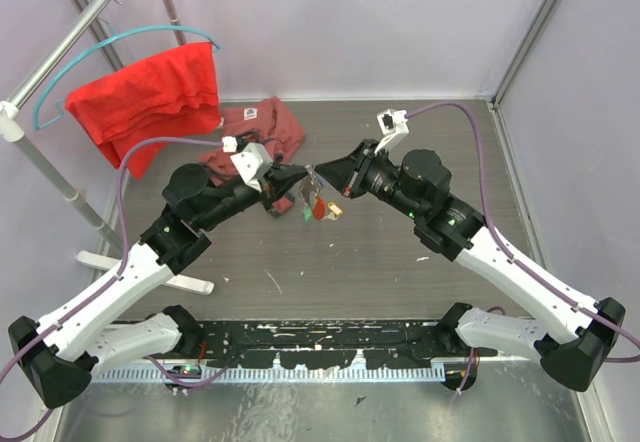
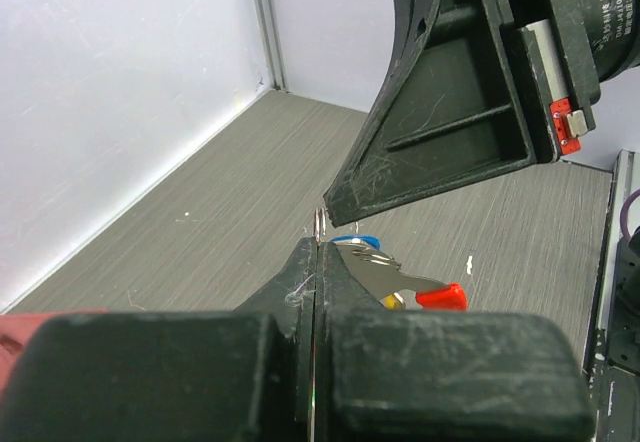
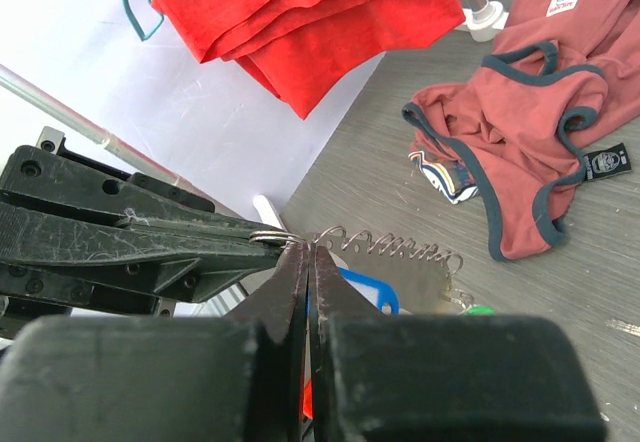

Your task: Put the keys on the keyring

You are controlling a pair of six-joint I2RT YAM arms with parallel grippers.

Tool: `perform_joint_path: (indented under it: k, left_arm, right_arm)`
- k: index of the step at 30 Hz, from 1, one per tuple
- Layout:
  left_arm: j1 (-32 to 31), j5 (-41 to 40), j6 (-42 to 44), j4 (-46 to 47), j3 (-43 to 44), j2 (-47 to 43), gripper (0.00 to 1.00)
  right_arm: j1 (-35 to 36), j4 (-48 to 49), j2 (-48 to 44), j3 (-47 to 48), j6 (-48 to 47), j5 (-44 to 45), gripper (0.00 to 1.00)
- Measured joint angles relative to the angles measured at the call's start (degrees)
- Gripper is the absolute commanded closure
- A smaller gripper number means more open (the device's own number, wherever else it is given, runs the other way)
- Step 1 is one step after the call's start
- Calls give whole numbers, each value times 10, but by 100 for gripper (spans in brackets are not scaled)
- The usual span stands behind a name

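Note:
Both grippers meet tip to tip above the middle of the table. My left gripper (image 1: 303, 174) (image 2: 318, 247) is shut on the keyring (image 3: 272, 237), whose thin silver edge sticks out past its tips. From the other side my right gripper (image 1: 322, 174) (image 3: 308, 252) is shut too, with its tips closed at the ring's edge. Below the two grippers hang the keys (image 1: 320, 206), with green, red and yellow parts. In the left wrist view a silver toothed blade (image 2: 385, 274) ends in a red piece (image 2: 443, 296), with a blue piece (image 2: 357, 238) behind it.
A red cloth (image 1: 150, 87) hangs on a teal hanger from the rack pole (image 1: 40, 167) at the back left. A maroon garment (image 1: 262, 127) (image 3: 540, 112) lies on the table behind the grippers. The rack's white foot (image 1: 150, 270) lies left of centre. Walls enclose the back and right.

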Motion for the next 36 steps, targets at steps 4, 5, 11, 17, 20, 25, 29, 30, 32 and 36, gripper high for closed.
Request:
perform_joint_path:
  k: [4, 5, 11, 17, 20, 25, 29, 30, 32, 36]
  left_arm:
    - [0, 0, 0, 1, 0, -1, 100]
    - [0, 0, 0, 1, 0, -1, 100]
    - [0, 1, 0, 1, 0, -1, 100]
    - [0, 7, -4, 12, 0, -7, 100]
    - [0, 17, -6, 15, 0, -12, 100]
    - [0, 58, -17, 28, 0, -18, 100]
    - [0, 116, -36, 58, 0, -20, 100]
    - [0, 132, -41, 68, 0, -20, 100]
    - [0, 162, -51, 86, 0, -21, 100]
    - [0, 211, -67, 116, 0, -21, 100]
  right_arm:
    - [0, -1, 5, 0, 6, -4, 99]
    - [0, -1, 6, 0, 7, -4, 99]
    - [0, -3, 7, 0, 7, -7, 78]
    - [0, -14, -2, 1, -32, 6, 63]
    - [0, -23, -19, 5, -76, 10, 62]
    - [0, -38, -48, 38, -204, -38, 63]
    - [0, -67, -57, 83, -319, -128, 63]
    - [0, -80, -57, 97, -345, -151, 63]
    - [0, -105, -56, 121, -388, -189, 63]
    - [0, -146, -54, 153, -448, -244, 63]
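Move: Between the two fingertips stands the split ring, pinched by both hands: about 1 cm right of the left hand point and 1 cm left of the right one, level with both. From the left hand, the blue key tag is about 2 cm right, 1 cm ahead and 2 below. The red handle lies some 3 cm right, 1 back and 5 below. The green tip hangs roughly 7 cm below and 1 cm ahead, with no sideways offset. Letting go of the ring, the right hand opens about a third, then draws back and up, roughly 8 cm each way, rolling some 45 degrees counter-clockwise as seen along its fingers and swinging left. The left hand keeps its shut pinch on the ring and carries it about 7 cm back and 5 cm up, turning about 20 degrees clockwise. ##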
